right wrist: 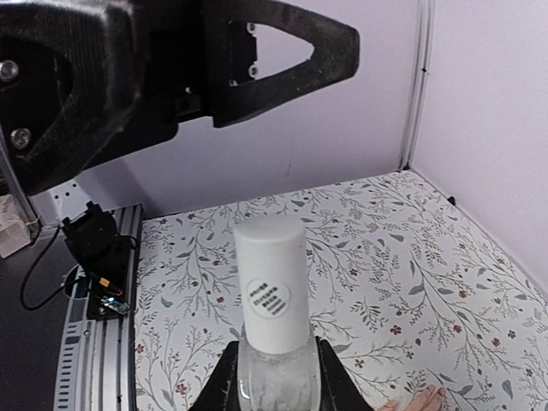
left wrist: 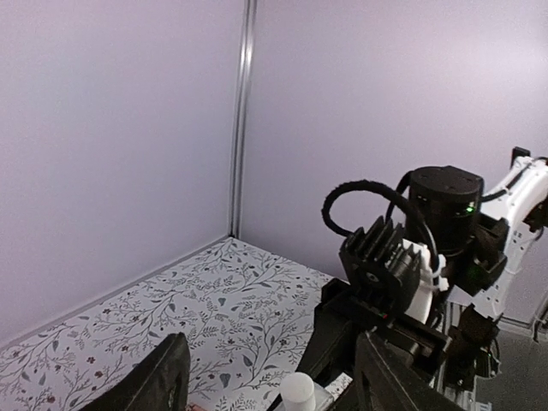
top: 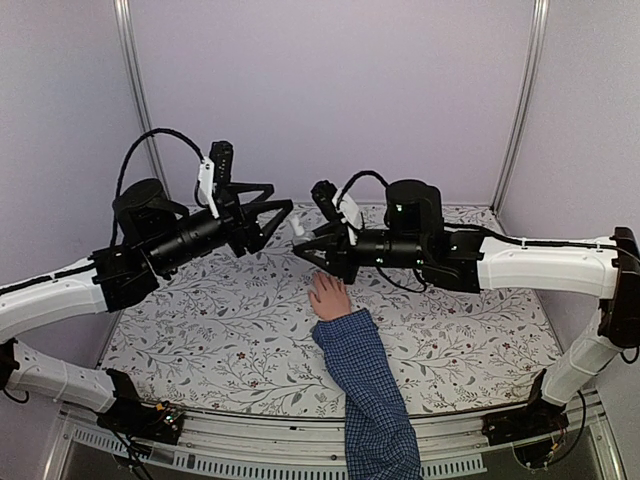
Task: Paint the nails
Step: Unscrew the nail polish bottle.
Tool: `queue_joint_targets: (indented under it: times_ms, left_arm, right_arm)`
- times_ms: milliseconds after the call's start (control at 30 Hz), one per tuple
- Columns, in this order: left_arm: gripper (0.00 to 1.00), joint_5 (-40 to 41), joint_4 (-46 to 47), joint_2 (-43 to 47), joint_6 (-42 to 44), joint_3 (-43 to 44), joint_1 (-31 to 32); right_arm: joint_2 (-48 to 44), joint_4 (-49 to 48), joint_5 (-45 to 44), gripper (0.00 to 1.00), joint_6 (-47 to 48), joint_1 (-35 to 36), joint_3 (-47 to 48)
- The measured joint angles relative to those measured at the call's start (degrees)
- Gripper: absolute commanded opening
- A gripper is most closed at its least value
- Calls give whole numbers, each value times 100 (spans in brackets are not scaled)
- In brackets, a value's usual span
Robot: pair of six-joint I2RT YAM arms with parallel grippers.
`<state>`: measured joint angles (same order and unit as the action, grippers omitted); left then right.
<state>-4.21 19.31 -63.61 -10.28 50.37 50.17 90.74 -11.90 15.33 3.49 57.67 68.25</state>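
A small glass bottle [right wrist: 274, 377] with a tall white cap [right wrist: 272, 282] stands upright in my right gripper [right wrist: 274, 384], which is shut on its glass body. In the top view the cap [top: 298, 228] sits just past the right gripper [top: 305, 250], above the table. My left gripper [top: 282, 197] hangs open just left of and above the cap. Its dark fingers [left wrist: 163, 377] stand wide just short of the cap [left wrist: 297, 390] without touching it. A pale hand [top: 329, 297] in a blue checked sleeve [top: 365, 390] lies flat below the bottle. The nails on its fingertips [right wrist: 421, 399] are too small to make out.
A floral-patterned mat [top: 220, 330] covers the table, with lilac walls behind and at both sides. The left gripper [right wrist: 257, 60] fills the top of the right wrist view. The right arm's wrist [left wrist: 385, 274] blocks the right side of the left wrist view.
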Motion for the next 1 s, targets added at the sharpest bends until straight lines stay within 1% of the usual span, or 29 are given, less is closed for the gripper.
queue_joint_targets:
  times_ms: [67, 233, 333, 433, 600, 700, 900, 1000]
  left_arm:
    - [68, -623, 4, 114, 111, -35, -101]
    - [64, -2243, -7, 173, 476, -35, -170]
    - [57, -2894, 7, 162, 588, -35, -173]
    - [48, -3351, 57, 101, 629, -33, -175]
    - [37, -3801, 136, -61, 612, -26, -181]
    - [28, -3982, 140, -136, 612, 2, -181]
    - [8, -4179, 142, -179, 632, 26, -179]
    - [2, -4113, 151, -177, 610, 28, -181]
  right_arm:
    - [-111, -13, 413, 0, 0, 0, -72]
    - [-326, -72, 1495, 0, 22, 0, -94]
    - [-404, -142, 2076, 0, 26, 0, -94]
    - [-411, -144, 2527, 0, 24, 2, -94]
    - [-400, -138, 3115, 0, 22, 2, -81]
    - [-376, -127, 3265, 0, 20, 2, -50]
    - [-332, -116, 3320, 0, 20, -22, -26]
    - [-332, -118, 3228, 0, 17, -31, -24]
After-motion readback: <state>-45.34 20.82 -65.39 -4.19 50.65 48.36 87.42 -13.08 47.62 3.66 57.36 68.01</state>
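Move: The left hand's open fingers are already near the nail polish cap, which lies about 4 cm to their right, roughly level with them fore and aft and some 4 cm lower. The cap sticks up about 4 cm above the right hand's grip on the bottle and a centimetre to its left. From the right hand, the person's hand lies around 9 cm ahead, 2 cm to the right and 27 cm below. Backward together, both hands travel about 10 cm, the left also easing 3 cm right towards the cap and turning nearly 40 degrees clockwise. The right, still gripping the bottle, lifts it some 4 cm and swings about 30 degrees counter-clockwise, bringing the cap between the left fingers, which close and pinch it from both sides. ##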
